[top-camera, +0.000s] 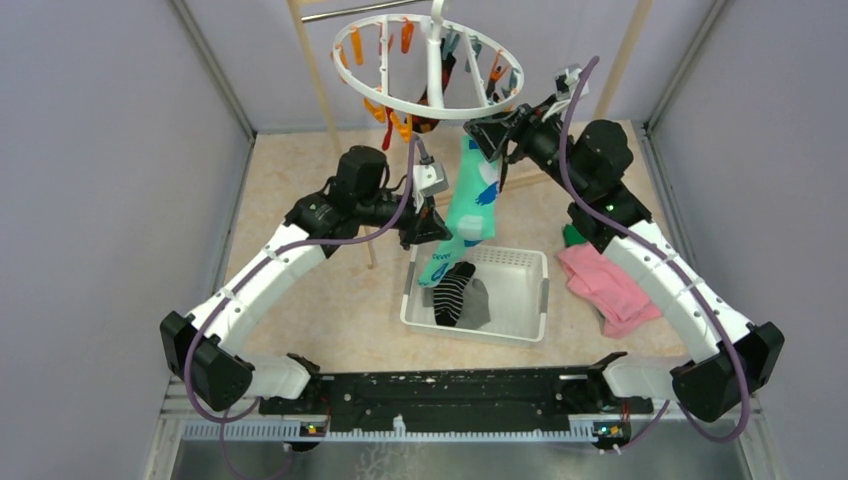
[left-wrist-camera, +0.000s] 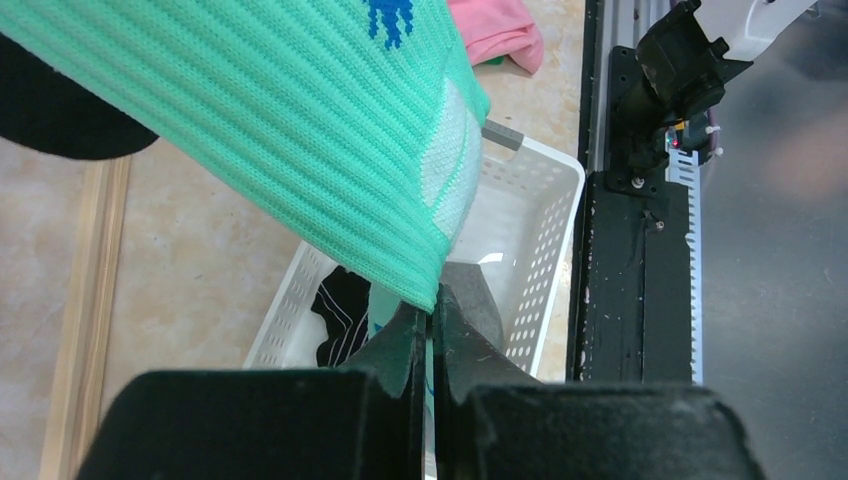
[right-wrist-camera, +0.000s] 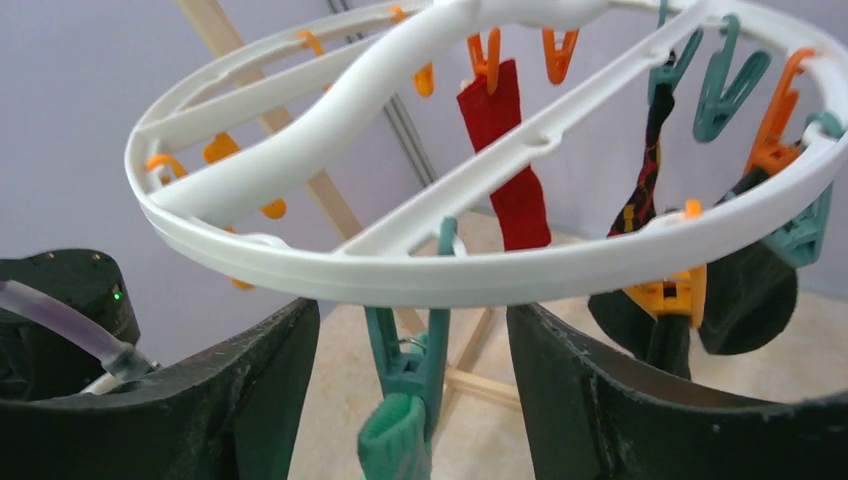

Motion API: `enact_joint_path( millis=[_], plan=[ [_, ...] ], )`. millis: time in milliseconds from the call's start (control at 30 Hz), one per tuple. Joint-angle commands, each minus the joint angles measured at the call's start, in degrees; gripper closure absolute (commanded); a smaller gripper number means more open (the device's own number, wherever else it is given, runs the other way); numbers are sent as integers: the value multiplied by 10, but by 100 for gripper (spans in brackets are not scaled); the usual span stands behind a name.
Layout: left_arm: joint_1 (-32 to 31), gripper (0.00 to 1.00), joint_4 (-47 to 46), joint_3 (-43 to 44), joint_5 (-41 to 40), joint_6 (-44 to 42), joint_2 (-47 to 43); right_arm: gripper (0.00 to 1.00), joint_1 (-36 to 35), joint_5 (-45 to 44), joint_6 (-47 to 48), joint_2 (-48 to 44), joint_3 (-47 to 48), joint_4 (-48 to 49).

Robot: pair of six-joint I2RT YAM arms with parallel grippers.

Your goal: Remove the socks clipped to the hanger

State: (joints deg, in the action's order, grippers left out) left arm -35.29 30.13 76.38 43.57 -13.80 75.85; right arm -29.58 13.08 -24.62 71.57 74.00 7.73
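The white round hanger [top-camera: 430, 65] hangs at the back with orange and teal clips. A teal sock [top-camera: 472, 195] dangles from a teal clip [right-wrist-camera: 415, 360] on the near rim [right-wrist-camera: 450, 270]. My left gripper [top-camera: 425, 228] is shut on the sock's lower edge [left-wrist-camera: 300, 130], its fingertips pinching the fabric [left-wrist-camera: 432, 315]. My right gripper [top-camera: 487, 133] is open, one finger [right-wrist-camera: 260, 390] on each side of the teal clip without touching it. A red sock [right-wrist-camera: 515, 170], an argyle sock [right-wrist-camera: 650, 170] and a black sock [right-wrist-camera: 745, 295] hang from other clips.
Below the teal sock sits a white perforated basket [top-camera: 545, 290] holding a black striped sock [top-camera: 452, 292] and a grey sock [top-camera: 478, 300]. Folded pink cloth [top-camera: 605, 285] lies to its right. Wooden rack poles [top-camera: 340, 130] stand behind the left arm.
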Motion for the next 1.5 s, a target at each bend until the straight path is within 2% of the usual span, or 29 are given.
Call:
enact_joint_path(
  millis=[0, 133, 233, 500, 667, 833, 1067, 1100, 1167, 1200, 1233, 1400, 1467],
  plan=[
    [-1, 100, -21, -4, 2, 0, -21, 34, -3, -7, -3, 4, 31, 61],
    [-1, 100, -22, -4, 0, 2, -20, 48, -3, 0, -7, 13, 35, 68],
    [0, 100, -23, -4, -2, 2, -19, 65, -2, 9, -9, 20, 41, 64],
    [0, 100, -23, -11, -8, 0, -22, 100, -3, 13, -15, 19, 41, 62],
    [0, 100, -29, -50, -18, -4, -32, 100, -3, 12, -19, 7, 38, 59],
    [-1, 100, -46, -124, -42, -30, -43, 100, -3, 26, -28, 10, 46, 51],
    [-1, 99, -50, -120, -47, -46, -27, 98, -3, 44, -47, 10, 42, 50],
    [-1, 82, -49, -116, -53, -51, -24, 98, -3, 45, -50, 6, 38, 53],
    [0, 27, -52, -111, -79, -61, -20, 98, -3, 46, -55, 0, 29, 57],
    [-1, 5, -56, -108, -96, -63, -20, 98, -3, 49, -58, 0, 28, 57],
    [-1, 2, -62, -107, -113, -65, -23, 98, -3, 52, -62, 0, 28, 56],
    [0, 1, -53, -66, -131, -73, -15, 96, -10, 95, -92, 17, 47, 57],
    [-1, 1, -47, -49, -125, -57, -9, 88, -19, 113, -87, 26, 67, 27]
  ],
)
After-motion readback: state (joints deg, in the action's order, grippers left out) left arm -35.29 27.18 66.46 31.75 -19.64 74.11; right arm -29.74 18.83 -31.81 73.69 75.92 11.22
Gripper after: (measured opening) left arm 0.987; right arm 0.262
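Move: The left gripper already holds the teal sock by its edge. The basket centre is about 8 cm to its right, level fore-and-aft and some 25 cm below; inside, the striped sock lies roughly 3 cm right of the hand, level with it, and the gray sock 7 cm right and 3 cm back. The teal clip is about 1 cm ahead, left and above the right hand; an orange clip sits 9 cm ahead and 4 cm right. Ease the right gripper about 1 cm up, forward and left onto the teal clip and close on its arms, squeezing steadily. Hold the left gripper nearly still until the clip is pinched, then pull the teal sock sharply down about 8 cm and slightly left, open wide to let go, and carry on forward a few centimetres. Keep the right one shut on the clip. ##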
